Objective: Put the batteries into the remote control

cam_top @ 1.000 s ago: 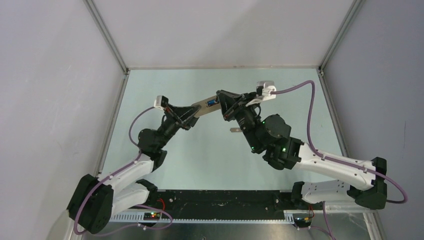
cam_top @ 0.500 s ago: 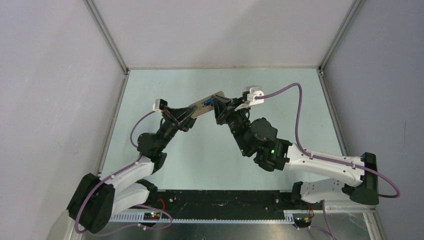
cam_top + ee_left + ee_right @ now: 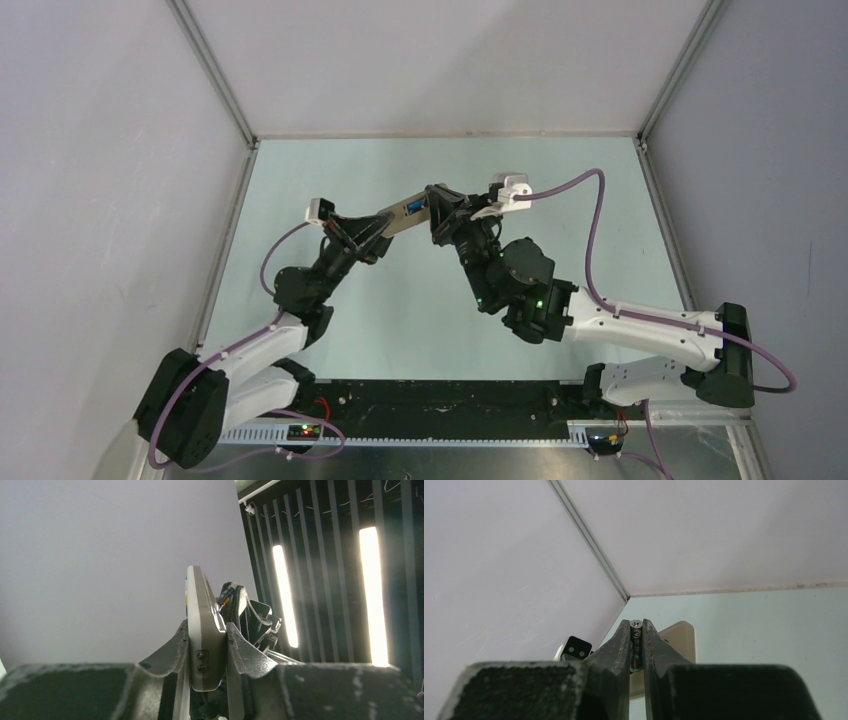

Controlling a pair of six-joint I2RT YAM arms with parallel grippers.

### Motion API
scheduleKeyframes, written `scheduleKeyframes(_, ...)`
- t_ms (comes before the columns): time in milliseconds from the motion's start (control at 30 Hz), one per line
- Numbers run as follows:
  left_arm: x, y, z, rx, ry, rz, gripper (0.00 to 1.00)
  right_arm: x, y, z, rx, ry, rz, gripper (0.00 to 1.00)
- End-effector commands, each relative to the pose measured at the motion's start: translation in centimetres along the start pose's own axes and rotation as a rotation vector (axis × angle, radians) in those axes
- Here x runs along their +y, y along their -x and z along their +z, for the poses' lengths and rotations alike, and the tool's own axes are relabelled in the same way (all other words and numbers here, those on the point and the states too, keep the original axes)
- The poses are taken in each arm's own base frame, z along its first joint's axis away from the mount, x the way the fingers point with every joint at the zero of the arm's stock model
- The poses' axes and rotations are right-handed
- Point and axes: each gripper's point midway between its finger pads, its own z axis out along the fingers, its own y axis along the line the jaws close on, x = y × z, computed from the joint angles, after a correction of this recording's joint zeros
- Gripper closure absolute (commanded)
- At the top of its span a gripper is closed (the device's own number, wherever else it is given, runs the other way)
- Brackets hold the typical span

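My left gripper [image 3: 383, 226] is shut on the near end of the remote control [image 3: 400, 215], holding it up off the table with its tan back upward. A bright blue battery [image 3: 414, 207] lies in the back's slot. In the left wrist view the remote control [image 3: 204, 630] stands edge-on between the fingers [image 3: 172, 645]. My right gripper [image 3: 434, 205] sits at the remote's far end, shut on a dark battery [image 3: 636, 645] that lies lengthwise between its fingers [image 3: 616, 650]. The tan remote control [image 3: 680, 640] shows just behind those tips.
The pale green table [image 3: 560, 200] is walled by grey panels at the back and both sides. The left arm's wrist camera [image 3: 574, 649] shows to the left of the right gripper's tips. A purple cable [image 3: 590, 230] loops off the right wrist.
The right arm has shifted only slightly with the dark battery, keeping its tips against the remote's far end. The left arm and remote have barely moved.
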Motion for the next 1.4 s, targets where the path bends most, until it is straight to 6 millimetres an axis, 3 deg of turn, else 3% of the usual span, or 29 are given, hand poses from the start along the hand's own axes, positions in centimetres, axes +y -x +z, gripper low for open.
scheduleKeyframes(0,-2.3,-1.2,-0.5,0.033,-0.088,0.041,1.00,-0.6,1.0,0.0,-0.039,-0.059,0.023,0.96)
scheduleKeyframes(767,-2.9,-0.8,0.2,0.006,-0.108,0.035,1.00,0.0,-1.0,-1.8,0.033,-0.057,-0.096,0.91)
scheduleKeyframes(1100,-2.6,-0.8,0.3,0.009,-0.096,0.034,1.00,-0.6,-1.6,-2.0,0.070,-0.067,-0.061,0.79)
scheduleKeyframes(1367,-2.1,-0.8,0.2,0.013,-0.082,0.034,1.00,-1.6,-0.5,-1.8,0.075,-0.072,0.007,0.65)
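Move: The right fingers hold the dark battery almost over the free battery slot in the remote control; the slot's middle is roughly 2 cm back, 2 cm left and 3 cm below. The blue battery already in the remote lies about 3 cm left, 1 cm back and 3 cm below that hand. The left hand grips the remote; the slot is some 4 cm ahead of it, 5 cm right and 3 cm higher. Right hand lowers the battery about 2.5 cm and back 1 cm into the remote's slot, then opens its fingers. ##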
